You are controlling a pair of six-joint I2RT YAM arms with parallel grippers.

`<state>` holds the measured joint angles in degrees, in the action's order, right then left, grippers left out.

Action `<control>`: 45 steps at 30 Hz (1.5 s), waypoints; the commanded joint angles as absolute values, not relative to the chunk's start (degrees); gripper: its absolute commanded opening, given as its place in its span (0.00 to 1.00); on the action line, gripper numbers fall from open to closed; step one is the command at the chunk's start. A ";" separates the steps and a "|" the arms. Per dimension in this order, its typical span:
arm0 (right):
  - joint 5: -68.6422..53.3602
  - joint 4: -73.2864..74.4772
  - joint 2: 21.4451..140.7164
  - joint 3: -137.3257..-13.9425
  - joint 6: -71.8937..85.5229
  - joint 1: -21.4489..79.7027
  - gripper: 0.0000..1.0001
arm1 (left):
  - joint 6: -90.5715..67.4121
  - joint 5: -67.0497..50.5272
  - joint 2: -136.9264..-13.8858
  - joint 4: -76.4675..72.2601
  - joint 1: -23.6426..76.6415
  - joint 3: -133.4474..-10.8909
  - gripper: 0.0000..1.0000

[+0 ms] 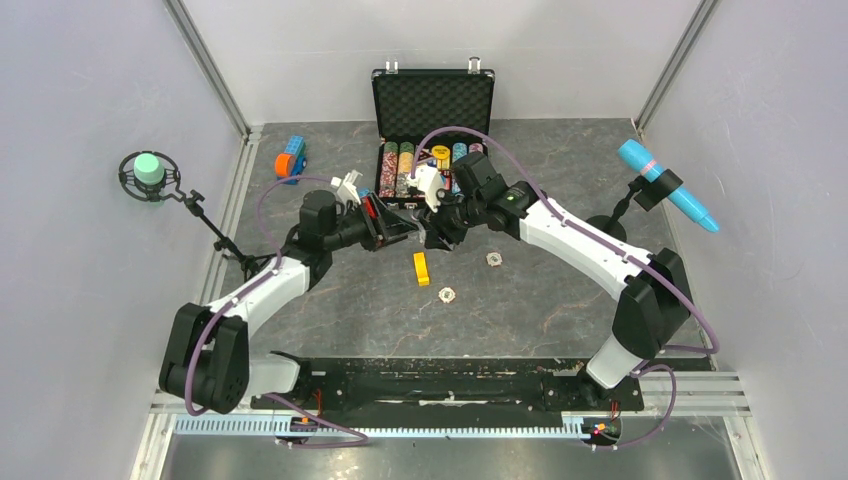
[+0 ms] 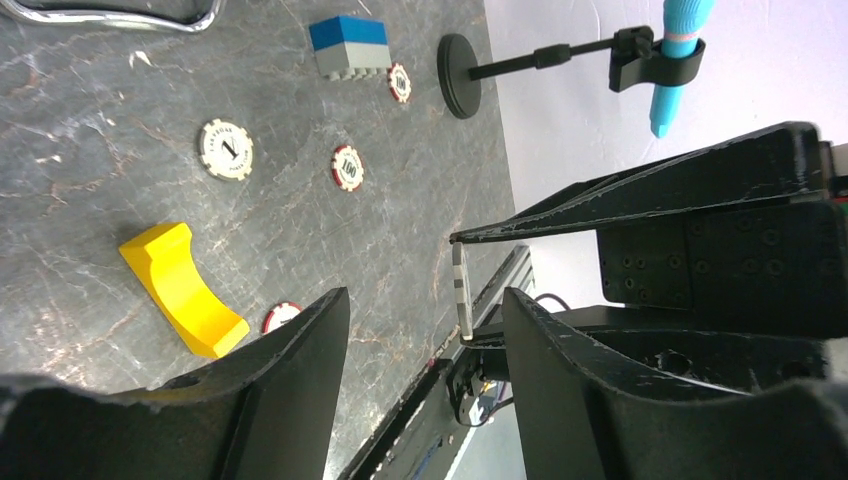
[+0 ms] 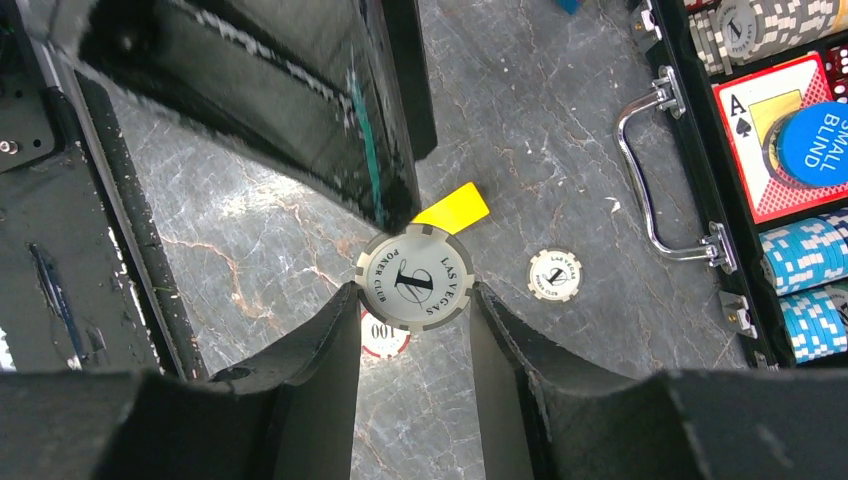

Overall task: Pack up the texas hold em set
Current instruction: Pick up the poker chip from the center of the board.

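The black case (image 1: pixel 433 100) of the texas hold em set stands open at the back, with rows of coloured chips (image 1: pixel 430 165) in it. My right gripper (image 3: pixel 414 290) is shut on a white-and-grey poker chip (image 3: pixel 415 277), held flat by its edges above the table. In the left wrist view that chip (image 2: pixel 461 290) shows edge-on between my left gripper's (image 2: pixel 425 295) open fingers, nearer the right one and touching neither. Both grippers meet in front of the case (image 1: pixel 420 230). Loose chips lie on the table: a white one (image 3: pixel 555 273) and a red 100 (image 3: pixel 385 338).
A yellow block (image 1: pixel 421 268) lies just in front of the grippers, with two loose chips (image 1: pixel 494 258) to its right. Orange and blue bricks (image 1: pixel 290 158) sit left of the case. A green-topped stand (image 1: pixel 148 170) is at the left and a blue cylinder on a stand (image 1: pixel 665 185) at the right.
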<state>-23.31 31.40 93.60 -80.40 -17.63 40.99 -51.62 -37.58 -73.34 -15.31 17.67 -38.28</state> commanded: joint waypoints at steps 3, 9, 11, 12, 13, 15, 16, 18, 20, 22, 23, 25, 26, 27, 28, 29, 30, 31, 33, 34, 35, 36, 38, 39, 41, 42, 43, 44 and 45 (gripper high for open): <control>-25.25 29.27 91.93 -81.43 -17.93 41.09 0.11 | -53.61 -37.38 -74.20 -18.37 19.71 -39.12 0.62; -25.49 29.19 91.65 -81.34 -17.90 41.14 0.12 | -53.61 -37.09 -74.88 -18.54 20.46 -39.47 0.58; -25.92 29.18 91.62 -81.21 -17.84 41.23 0.12 | -53.61 -37.01 -75.18 -18.54 20.58 -39.58 0.57; -26.08 29.11 91.62 -81.17 -17.84 41.22 0.12 | -53.70 -36.96 -75.23 -18.60 20.71 -39.64 0.55; -26.22 29.03 91.64 -81.05 -17.84 41.22 0.12 | -53.70 -36.96 -75.30 -18.71 20.80 -39.75 0.54; -26.26 28.94 91.65 -80.97 -17.84 41.21 0.13 | -53.88 -36.91 -75.46 -18.97 21.08 -39.88 0.52; -26.22 28.88 91.65 -80.86 -17.84 41.22 0.13 | -53.94 -36.85 -75.49 -19.03 21.20 -39.94 0.51; -26.17 28.58 91.70 -80.70 -17.75 41.22 0.13 | -54.05 -36.83 -75.50 -19.16 21.38 -39.96 0.49; -26.05 28.27 91.77 -80.45 -17.67 41.23 0.13 | -54.05 -36.83 -75.50 -19.15 21.54 -39.95 0.46; -26.02 28.04 91.91 -80.33 -17.58 41.23 0.13 | -54.14 -36.78 -75.50 -19.16 21.65 -39.98 0.44; -26.02 27.99 92.01 -80.39 -17.63 41.23 0.13 | -54.14 -36.74 -75.51 -19.16 21.71 -39.92 0.42; -26.04 28.02 92.22 -80.46 -17.65 41.27 0.13 | -54.27 -36.70 -75.41 -19.35 21.75 -39.92 0.39; -26.11 28.06 92.26 -80.42 -17.67 41.28 0.13 | -54.44 -36.74 -75.44 -19.54 21.71 -39.94 0.38; -26.16 27.98 92.37 -80.47 -17.68 41.23 0.13 | -54.57 -36.76 -75.51 -19.66 21.76 -39.99 0.36; -26.08 27.95 92.42 -80.42 -17.67 41.31 0.13 | -54.67 -36.87 -75.52 -19.72 21.82 -40.11 0.35; -26.10 27.86 92.45 -80.46 -17.67 41.25 0.13 | -54.75 -36.83 -75.55 -19.80 21.83 -40.12 0.33; -26.10 27.81 92.54 -80.50 -17.59 41.28 0.13 | -54.82 -36.83 -75.55 -19.86 21.88 -40.10 0.32; -26.21 27.65 92.60 -80.51 -17.59 41.31 0.13 | -54.84 -36.91 -75.51 -19.80 21.93 -40.14 0.31; -26.28 27.65 92.75 -80.51 -17.49 41.25 0.13 | -54.93 -36.93 -75.61 -19.95 21.98 -40.19 0.28; -26.41 27.52 92.87 -80.51 -17.49 41.30 0.13 | -54.89 -36.92 -75.60 -19.99 22.04 -40.08 0.27; -26.42 27.58 92.89 -80.51 -17.49 41.31 0.14 | -55.02 -36.94 -75.63 -20.05 22.11 -40.09 0.26; -26.37 27.52 92.97 -80.53 -17.45 41.31 0.13 | -55.10 -36.96 -75.61 -20.25 22.06 -40.08 0.24; -26.43 27.43 93.05 -80.47 -17.47 41.31 0.14 | -55.35 -37.08 -75.69 -20.51 22.09 -40.09 0.21; -26.37 27.40 93.11 -80.42 -17.48 41.26 0.15 | -55.45 -37.09 -75.74 -20.65 22.11 -40.19 0.19; -26.66 27.44 93.14 -80.43 -17.40 41.29 0.16 | -55.69 -37.18 -75.68 -20.82 22.14 -40.20 0.15; -26.87 27.40 93.13 -80.43 -17.47 41.31 0.16 | -55.80 -37.18 -75.75 -20.82 22.06 -40.22 0.13; -27.03 27.36 93.13 -80.42 -17.45 41.31 0.17 | -55.89 -37.18 -75.76 -20.82 22.06 -40.17 0.11; -27.04 27.40 93.13 -80.42 -17.49 41.30 0.17 | -55.93 -37.21 -75.61 -20.83 22.07 -40.28 0.09; -27.04 27.50 93.05 -80.42 -17.59 41.29 0.19 | -55.96 -37.19 -75.55 -20.78 22.06 -40.29 0.07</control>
<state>-24.97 30.02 93.60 -80.09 -17.63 41.04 -55.05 -37.43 -75.40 -18.70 21.89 -38.50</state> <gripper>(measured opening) 0.415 0.113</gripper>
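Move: Off the left hand's fingertips, about 4 cm to its right, 1 cm back and 1 cm lower, the poker chip stands edge-on in the right hand's fingers, some 1 cm left of and 1 cm below the right hand point, level with it fore and aft. The yellow block is on the table 4 cm back and 2 cm right of the left hand, some 17 cm down; the case handle is 10 cm ahead of that hand, straight out, some 15 cm down. Easing about 2.5 cm to the right towards the held chip and 1 cm back, the left hand dips a little under 1 cm and comes up again while its fingers go from well open to nearly shut, one on each face of the chip, seeming to pinch it by the end. The right hand all but stays in place and keeps its grip on the chip's rim. ##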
